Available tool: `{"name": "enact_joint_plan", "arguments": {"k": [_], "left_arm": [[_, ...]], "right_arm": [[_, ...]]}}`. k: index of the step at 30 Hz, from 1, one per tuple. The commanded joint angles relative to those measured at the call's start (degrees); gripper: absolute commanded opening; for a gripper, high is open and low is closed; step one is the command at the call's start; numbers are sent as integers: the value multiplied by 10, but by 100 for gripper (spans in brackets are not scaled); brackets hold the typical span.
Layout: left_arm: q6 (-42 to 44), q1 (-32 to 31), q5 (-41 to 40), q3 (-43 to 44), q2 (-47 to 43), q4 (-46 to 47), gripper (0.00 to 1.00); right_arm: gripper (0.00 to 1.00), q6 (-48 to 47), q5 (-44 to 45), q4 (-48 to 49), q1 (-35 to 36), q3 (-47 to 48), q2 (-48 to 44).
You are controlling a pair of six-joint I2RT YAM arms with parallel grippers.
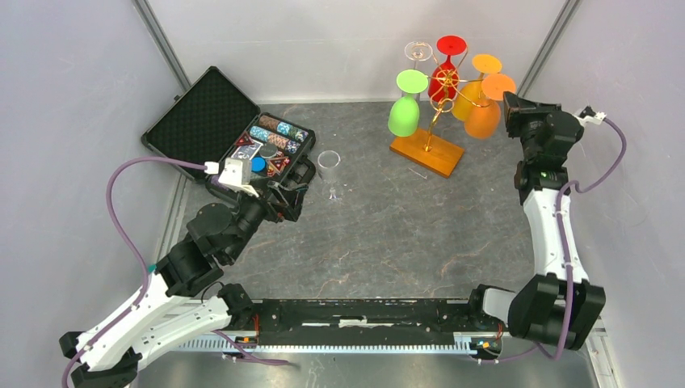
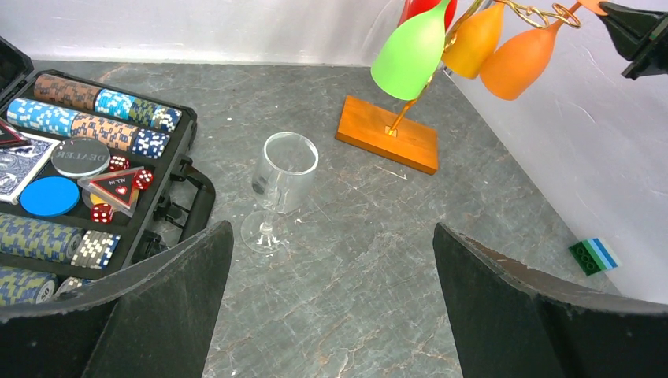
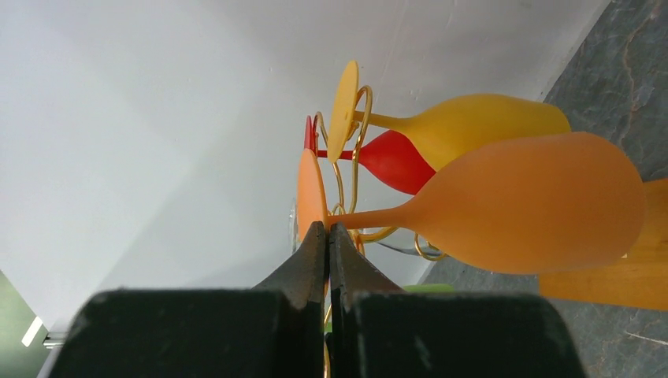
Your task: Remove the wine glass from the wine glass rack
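Note:
The wine glass rack [image 1: 426,152], gold wire on an orange-brown wooden base, stands at the back right. Green [image 1: 404,117], red [image 1: 443,81], yellow [image 1: 467,99], orange [image 1: 483,120] and clear [image 1: 418,52] wine glasses hang from it upside down. My right gripper [image 3: 328,227] is shut, its tips touching the orange glass [image 3: 520,201] where stem meets foot; the thin foot is pinched between the fingers. Another clear wine glass [image 2: 283,177] stands upright on the table. My left gripper [image 2: 331,227] is open high above the table, holding nothing.
An open black case [image 1: 234,137] of poker chips, cards and dice lies at the back left. A small green and blue block [image 2: 595,256] lies by the right wall. Walls close in the back and both sides.

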Motion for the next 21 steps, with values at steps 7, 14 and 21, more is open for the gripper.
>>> {"name": "enact_joint_plan", "arguments": {"k": [7,14,21], "left_arm": [[9,-1,23,5,13,28,100],[14,-1,65,19,29,36,100],[27,-1,176,35,88,81,100]], "right_arm": [[0,-33,77,-37,3,-65,-153],[0,-87,33,-135,3,-80,-234],[0,-102,-57,-199,4,-141,-332]]}}
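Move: The right fingers still pinch the orange glass at its foot, bowl hanging down; the open left gripper, its likely receiver, is about 50 cm left and 22 cm back. The yellow glass hangs about 7 cm left and 6 cm farther out; the rack's hub is some 13 cm left and 4 cm ahead. From the left hand the orange glass is about 22 cm ahead, 48 cm right, 6 cm lower; the clear wine glass stands 11 cm ahead, 7 cm right, 22 cm below. Straight back towards its own base, quickly, the right hand draws the orange glass some 12 cm away from the rack, arching up about 2.5 cm and sinking again while drifting slightly left late on. Its closed fingers keep their pinch by the foot and the wrist rolls some 10 degrees, left side down. The left hand, wide open, swings about 4 cm right. ##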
